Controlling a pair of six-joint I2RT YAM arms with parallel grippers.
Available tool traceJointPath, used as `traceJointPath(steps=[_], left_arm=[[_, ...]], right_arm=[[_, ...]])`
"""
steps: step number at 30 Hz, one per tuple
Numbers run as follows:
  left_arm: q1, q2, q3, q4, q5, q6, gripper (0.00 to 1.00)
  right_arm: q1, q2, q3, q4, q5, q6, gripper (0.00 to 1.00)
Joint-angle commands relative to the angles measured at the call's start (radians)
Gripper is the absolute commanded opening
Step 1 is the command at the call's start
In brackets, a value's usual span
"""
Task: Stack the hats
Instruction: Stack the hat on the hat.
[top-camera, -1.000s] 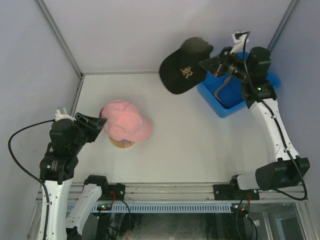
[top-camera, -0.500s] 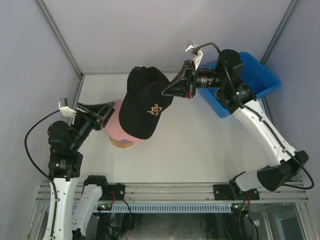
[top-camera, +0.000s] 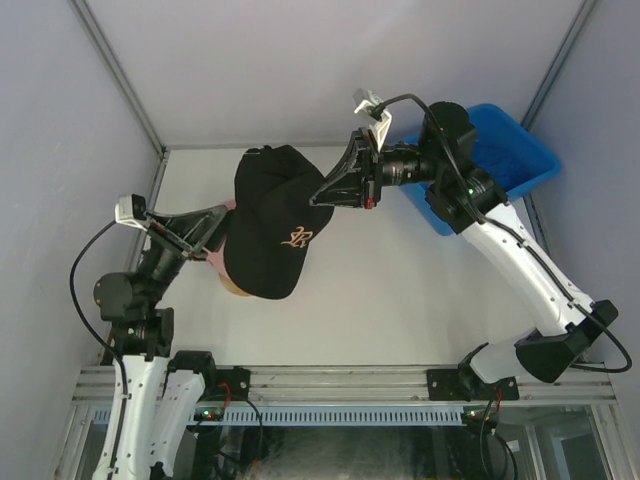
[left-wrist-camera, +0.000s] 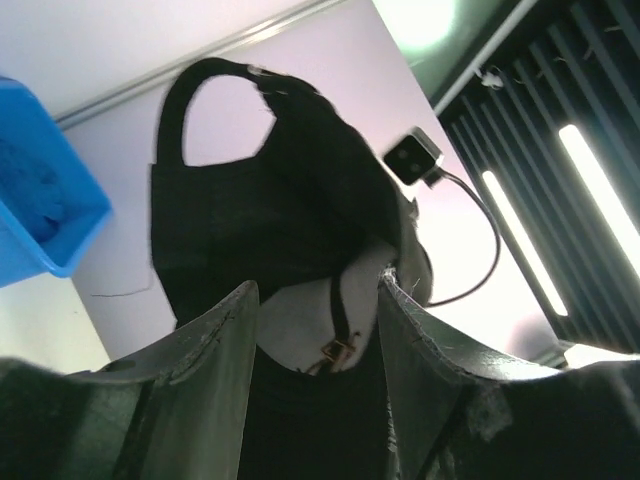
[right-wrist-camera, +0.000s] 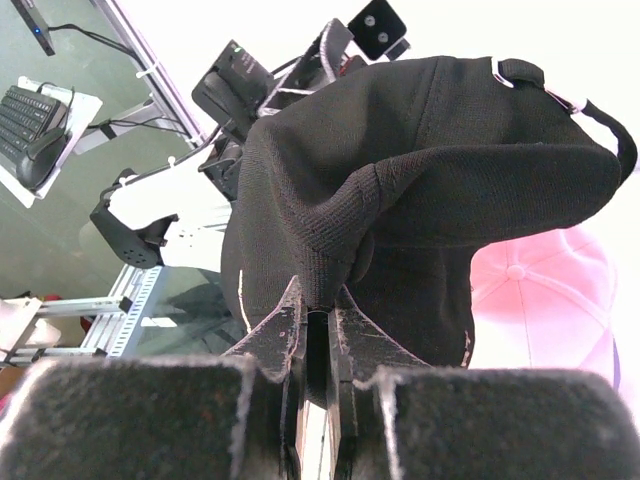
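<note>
A black hat (top-camera: 268, 215) with an embroidered logo hangs over the pink hat (top-camera: 216, 256), hiding most of it. My right gripper (top-camera: 325, 190) is shut on a fold of the black hat's crown (right-wrist-camera: 420, 160), pinched at the fingertips (right-wrist-camera: 320, 290). The pink hat (right-wrist-camera: 540, 300) shows below and to the left of it. My left gripper (top-camera: 203, 226) points upward at the hats' left side with its jaws apart. In the left wrist view the black hat's underside (left-wrist-camera: 250, 200) and its buckled strap (left-wrist-camera: 335, 345) show between the open fingers (left-wrist-camera: 215, 340).
A blue bin (top-camera: 500, 150) stands at the back right behind the right arm, and shows as well in the left wrist view (left-wrist-camera: 40, 190). A wooden stand (top-camera: 236, 290) peeks out under the hats. Grey walls close in the left and back sides.
The right arm has carried the black hat left from beside the bin to over the pink hat. The left gripper has tilted upward and its jaws have opened a little wider.
</note>
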Motion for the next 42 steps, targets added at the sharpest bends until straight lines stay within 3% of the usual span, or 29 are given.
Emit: traceJointPath(steps=[1, 10, 19, 23, 26, 30, 31, 35, 39, 42], left_arm=[[0.007, -0.027, -0.022, 0.196, 0.042, -0.097, 0.55], [0.008, -0.060, -0.048, 0.256, 0.081, -0.125, 0.56], [0.006, -0.047, 0.021, 0.044, 0.155, 0.039, 0.57], [0.005, -0.034, 0.034, 0.053, 0.163, 0.051, 0.55], [0.005, -0.016, 0.038, 0.100, 0.172, 0.042, 0.45], [0.004, 0.000, 0.021, 0.169, 0.175, 0.018, 0.06], [0.004, 0.002, 0.015, 0.188, 0.171, 0.012, 0.01], [0.004, -0.005, -0.006, 0.218, 0.091, 0.012, 0.00], [0.003, -0.034, -0.033, 0.227, -0.087, 0.036, 0.00], [-0.009, -0.054, -0.045, 0.210, -0.258, 0.083, 0.00]], right_arm=[[0.007, -0.001, 0.042, 0.008, 0.021, -0.038, 0.00], [0.013, 0.036, 0.069, -0.002, 0.002, -0.043, 0.00], [0.059, 0.116, 0.178, -0.061, -0.015, -0.074, 0.00], [0.086, 0.178, 0.254, -0.118, -0.029, -0.097, 0.00], [0.100, 0.232, 0.335, -0.172, -0.037, -0.116, 0.00], [0.102, 0.318, 0.454, -0.262, -0.047, -0.132, 0.00], [0.100, 0.338, 0.483, -0.285, -0.041, -0.135, 0.00], [0.070, 0.364, 0.523, -0.289, 0.045, -0.062, 0.01], [0.024, 0.265, 0.375, -0.160, 0.172, 0.074, 0.27], [0.000, 0.170, 0.221, -0.033, 0.258, 0.226, 0.36]])
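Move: The black hat hangs from the right fingers, its middle about 7 cm to that hand's left, 2 cm back and 4 cm lower. From the open left hand the same hat is some 8 cm to the right, 2 cm back and nearly level. Below waits the pink hat, roughly 4 cm ahead of the left hand, 2 cm right and 20 cm down. Its wooden stand is about 5 cm ahead, 1 cm right and 32 cm beneath the left hand. The left fingers close on the near edge of the black hat's rim and pinch it, after that hand has drawn back about 4 cm while rising a little, then dipped some 3 cm. The right hand, still gripping the crown, carries the hat about 6 cm left, then pushes forward about 5 cm as its fingers start to open; the left, shut, eases forward, left and slightly up. ##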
